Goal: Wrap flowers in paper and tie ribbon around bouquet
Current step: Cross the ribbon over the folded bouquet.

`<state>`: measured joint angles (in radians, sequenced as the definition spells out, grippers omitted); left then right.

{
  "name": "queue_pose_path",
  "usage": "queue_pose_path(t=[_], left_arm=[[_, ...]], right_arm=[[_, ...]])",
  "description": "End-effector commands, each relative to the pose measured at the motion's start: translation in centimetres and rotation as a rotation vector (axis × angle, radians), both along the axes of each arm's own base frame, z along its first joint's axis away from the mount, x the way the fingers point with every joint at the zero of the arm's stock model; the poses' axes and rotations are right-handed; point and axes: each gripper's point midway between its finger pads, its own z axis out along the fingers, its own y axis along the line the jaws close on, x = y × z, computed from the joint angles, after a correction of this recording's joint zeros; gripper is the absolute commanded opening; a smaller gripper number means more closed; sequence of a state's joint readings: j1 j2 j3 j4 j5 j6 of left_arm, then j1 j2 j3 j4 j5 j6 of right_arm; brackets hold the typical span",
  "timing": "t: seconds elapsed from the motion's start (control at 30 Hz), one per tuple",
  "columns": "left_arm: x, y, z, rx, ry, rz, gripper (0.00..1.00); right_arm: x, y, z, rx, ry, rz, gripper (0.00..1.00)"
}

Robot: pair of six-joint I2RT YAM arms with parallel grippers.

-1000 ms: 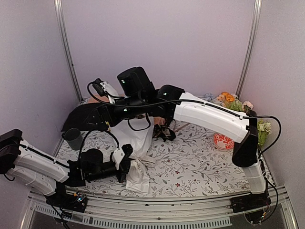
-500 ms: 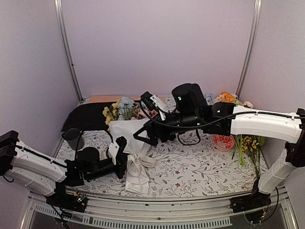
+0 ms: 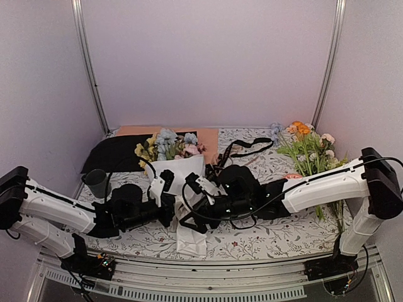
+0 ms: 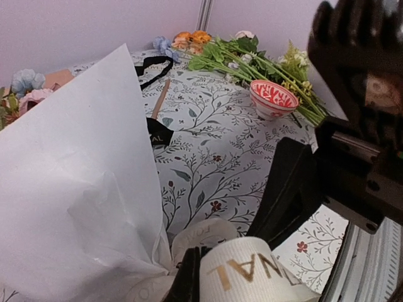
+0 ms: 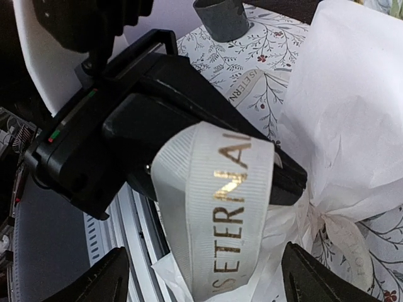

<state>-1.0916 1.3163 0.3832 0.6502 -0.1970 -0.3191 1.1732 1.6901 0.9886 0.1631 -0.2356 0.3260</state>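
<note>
The bouquet (image 3: 173, 165) lies on the floral cloth as a white paper (image 4: 69, 182) cone, with the blue, pink and yellow flowers (image 3: 165, 145) at its far wide end. The cream ribbon (image 5: 230, 217), printed with gold letters, circles the cone's narrow neck. One loop of it rises over my left gripper (image 4: 192, 275), which is shut on the ribbon (image 4: 252, 270). My right gripper (image 5: 208, 283) is open, with one fingertip on each side of that loop. In the top view both grippers meet at the neck: the left gripper (image 3: 169, 200) and the right gripper (image 3: 189, 217).
Orange-and-yellow sprigs (image 3: 308, 148) lie at the back right beside a red-and-white bowl (image 4: 274, 97). A black ribbon (image 3: 242, 148) and a peach sheet (image 3: 204, 135) are at the back. A black sheet (image 3: 113, 154) and a grey cup (image 3: 97, 182) are on the left.
My right arm has swung from the back left across to the front and come down at the ribbon loop. My left gripper has shifted slightly up and toward the back, still gripping the ribbon.
</note>
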Motion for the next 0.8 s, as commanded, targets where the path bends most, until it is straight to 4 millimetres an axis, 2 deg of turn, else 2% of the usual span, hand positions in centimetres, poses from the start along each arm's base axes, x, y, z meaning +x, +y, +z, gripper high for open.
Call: queue_pose_path(t=[0.0,0.2,0.27,0.4,0.43,0.47,0.5,0.57,0.67,0.77], left_arm=[[0.7,-0.5,0.6,-0.015,0.009,0.001,0.00],[0.8,-0.5,0.2,-0.008,0.021,0.000,0.00],[0.9,-0.3,0.1,-0.009,0.029,0.002,0.00],[0.9,0.1,-0.7,0.014,0.072,0.007,0.00],[0.9,0.2,-1.2,0.037,0.094,0.015,0.12],[1.0,0.4,-1.5,0.056,0.117,0.026,0.30],[0.9,0.7,-2.1,0.088,0.144,0.035,0.43],[0.4,1.3,-2.8,0.130,0.199,0.044,0.61],[-1.0,2.4,-3.6,0.149,0.297,0.043,0.74],[-2.5,3.5,-3.5,0.121,0.392,0.045,0.83]], right_arm=[[0.8,1.5,-0.4,0.003,-0.016,-0.022,0.73],[1.0,1.6,0.2,0.000,-0.030,-0.021,0.26],[1.2,1.3,0.5,-0.005,-0.035,-0.027,0.01],[1.9,0.2,2.0,0.011,-0.020,-0.037,0.00],[2.4,-0.2,2.4,0.014,-0.011,-0.047,0.00],[3.0,-0.5,2.7,0.016,-0.002,-0.061,0.00],[3.4,-0.8,2.9,0.016,0.010,-0.070,0.00],[4.0,-1.1,3.3,0.017,0.030,-0.074,0.00],[5.0,-1.2,3.8,0.007,0.032,-0.085,0.00],[6.0,-1.2,3.9,-0.008,0.042,-0.091,0.00]])
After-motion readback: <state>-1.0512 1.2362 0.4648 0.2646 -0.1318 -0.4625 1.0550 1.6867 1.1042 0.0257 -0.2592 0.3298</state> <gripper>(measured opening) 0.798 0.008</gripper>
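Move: The ribbon held in the left hand's shut fingers crosses between the open right fingers, about 1 cm ahead, 1 cm left and 1 cm below the right hand point; from the left hand that stretch is level and some 2 cm right. From the right hand, the bouquet's gathered waist is roughly 6 cm ahead, 2 cm left and 8 cm down; the flower heads are about 26 cm ahead, 8 cm left and 8 cm down. Right pinches the ribbon, left opens to free it, then right draws it about 5 cm forward and up. ##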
